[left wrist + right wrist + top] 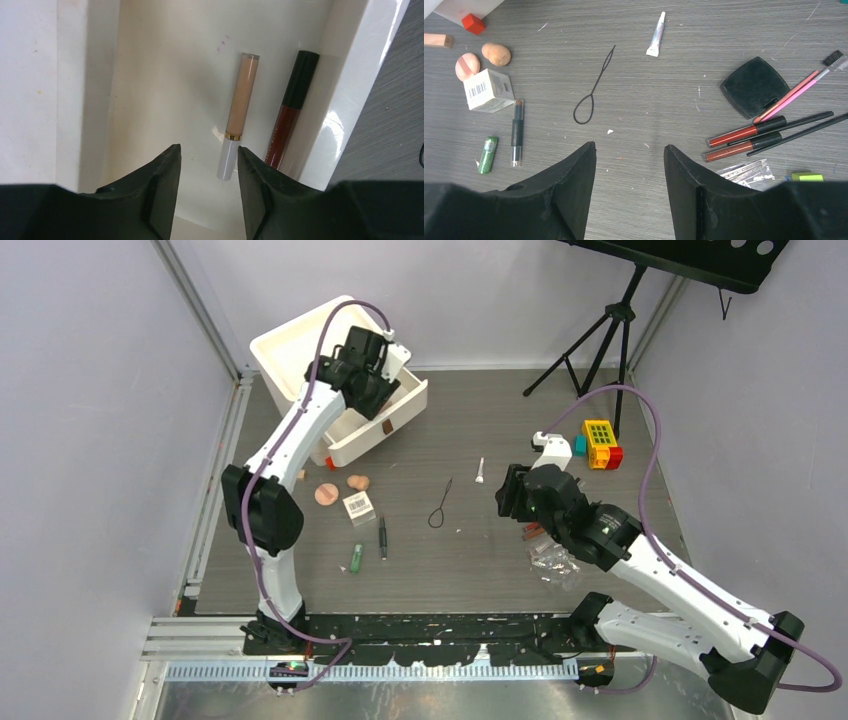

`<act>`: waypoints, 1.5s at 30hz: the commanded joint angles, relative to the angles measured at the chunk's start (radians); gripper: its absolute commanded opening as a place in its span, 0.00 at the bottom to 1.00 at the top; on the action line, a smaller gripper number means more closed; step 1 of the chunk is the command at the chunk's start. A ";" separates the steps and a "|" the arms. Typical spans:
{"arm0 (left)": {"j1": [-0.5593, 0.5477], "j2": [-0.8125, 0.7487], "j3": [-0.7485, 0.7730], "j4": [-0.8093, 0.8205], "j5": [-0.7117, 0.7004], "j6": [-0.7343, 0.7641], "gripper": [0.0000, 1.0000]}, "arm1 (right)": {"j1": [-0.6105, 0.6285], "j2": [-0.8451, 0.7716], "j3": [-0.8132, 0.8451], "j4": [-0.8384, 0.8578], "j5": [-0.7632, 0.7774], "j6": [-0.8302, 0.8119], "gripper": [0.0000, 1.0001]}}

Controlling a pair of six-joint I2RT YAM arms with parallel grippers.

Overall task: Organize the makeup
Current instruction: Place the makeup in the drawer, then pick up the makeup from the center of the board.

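Observation:
My left gripper (206, 152) hangs open inside the white bin (345, 100), nothing between its fingers. Just ahead of it, a peach concealer tube (241, 100) and a dark red lip gloss (290, 117) lie on the bin floor. My right gripper (630, 146) is open and empty above the table. To its left lie a barcoded box (488, 90), peach sponges (496, 54), a green tube (488, 154) and a black stick (517, 131). To its right are a black compact (754, 86), red glosses (744, 134) and black pencils (796, 125). A white tube (655, 36) lies ahead.
A black wire loop tool (591, 95) lies mid-table. A small red cube (473, 23) sits by the bin's corner. Toy blocks (600, 443) stand at the back right near a black tripod stand (600, 335). A clear plastic packet (746, 171) lies by my right gripper.

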 commanded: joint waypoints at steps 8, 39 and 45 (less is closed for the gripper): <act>-0.034 -0.177 0.037 0.116 -0.027 -0.181 0.60 | -0.003 0.028 -0.012 0.028 0.029 0.010 0.57; -0.037 -1.156 -0.772 -0.099 -0.454 -0.649 0.81 | 0.320 0.762 0.260 0.397 0.025 0.185 0.61; -0.036 -1.240 -0.831 -0.051 -0.488 -0.625 0.83 | 0.367 0.961 0.416 0.381 0.025 0.201 0.61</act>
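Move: The black makeup stick lies about 24 cm to the right hand's left, roughly level with it fore and aft and some 18 cm below. The white box sits about 6 cm beyond the stick and 5 cm left of it, the green tube about 4 cm nearer and 5 cm left of it. From the left hand, just above the concealer in the drawer, the stick is some 25 cm back, 5 cm right and 19 cm down. Open right hand swings 22 cm left and down towards the black stick; left lifts, opening, and retreats back-left. ##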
